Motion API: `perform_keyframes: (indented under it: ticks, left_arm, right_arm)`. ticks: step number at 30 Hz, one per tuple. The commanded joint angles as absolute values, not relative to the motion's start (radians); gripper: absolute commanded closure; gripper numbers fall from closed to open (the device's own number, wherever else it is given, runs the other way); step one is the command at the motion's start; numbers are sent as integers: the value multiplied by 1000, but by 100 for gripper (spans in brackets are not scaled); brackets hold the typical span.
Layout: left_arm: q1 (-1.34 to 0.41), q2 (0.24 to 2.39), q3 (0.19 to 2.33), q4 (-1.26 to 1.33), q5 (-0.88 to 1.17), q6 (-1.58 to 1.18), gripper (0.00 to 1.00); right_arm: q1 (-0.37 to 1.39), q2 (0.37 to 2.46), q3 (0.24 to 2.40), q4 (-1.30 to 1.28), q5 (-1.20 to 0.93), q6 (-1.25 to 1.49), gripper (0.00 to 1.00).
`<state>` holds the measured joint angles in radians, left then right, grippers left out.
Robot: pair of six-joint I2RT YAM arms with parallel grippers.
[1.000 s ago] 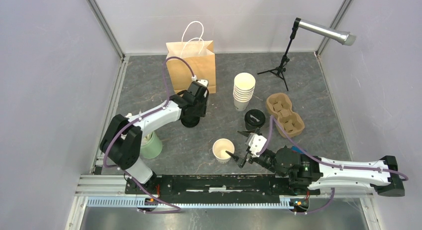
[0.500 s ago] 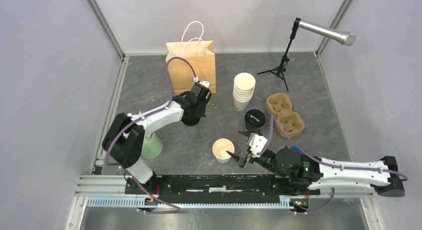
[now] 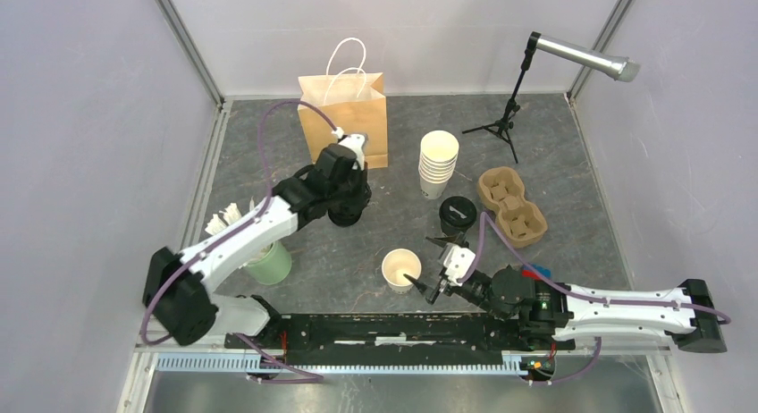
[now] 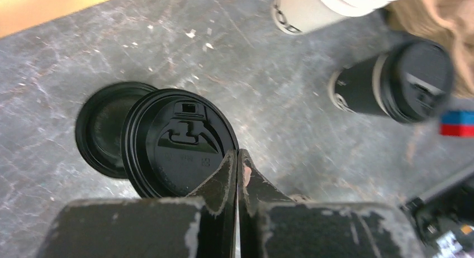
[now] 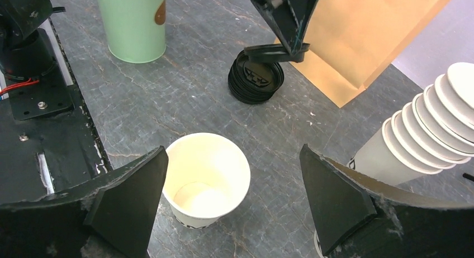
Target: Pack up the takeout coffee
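My left gripper is shut on the rim of a black lid, holding it a little above the pile of black lids. The right wrist view shows that lid hanging over the pile. A lidless cream cup stands upright near the front. My right gripper is open beside it; the cup sits between the spread fingers, closer to the left one, untouched. One takeout coffee cup with dark sides and a black lid stands further back.
A brown paper bag stands at the back. A tall stack of cream cups and a cardboard cup carrier lie to the right. A green cup stands front left. A tripod stand is at the back right.
My left gripper has shut on a lid at the pile and lifted it slightly, and the left arm has shifted left. The right arm has hardly moved.
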<state>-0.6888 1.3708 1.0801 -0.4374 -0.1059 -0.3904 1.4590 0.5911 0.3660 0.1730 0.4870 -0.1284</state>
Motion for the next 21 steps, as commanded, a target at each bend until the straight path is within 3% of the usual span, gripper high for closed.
perform_keyframes:
  ticks: [1,8,13,17,21]
  left_arm:
    - [-691,1180,977,-380,92,-531,98]
    - [-692,902,774,-218,346,-712,97]
    - [-692,755,720,-209,414,-794,98]
    - [-692,705,722,-206,466,-840,97]
    - [-692,704,722,-167,532,-888,98]
  right_arm:
    - [1464,585,324,292,454,-165,3]
    - [1464,590,283,430,454,-328,2]
    - [1463,604,278,498,401,-430,2]
    - [1463,595,261,563,374,-470,2]
    - [1463,557,212,620,216,-525,2]
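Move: The left hand, shut on a black lid, is bound for the open cup, about 17 cm back, 8 cm to its right and 8 cm below. The lid stack lies some 3 cm ahead, 6 cm left and 11 cm down; the black-lidded cup about 2 cm back, 22 cm right and 8 cm down. From the right hand, the open cup is level fore and aft, about 5 cm left and 12 cm below. Left hand swings its lid back 15 cm, up 10, nearly abreast the cup, rolling; right hand tilts up. ##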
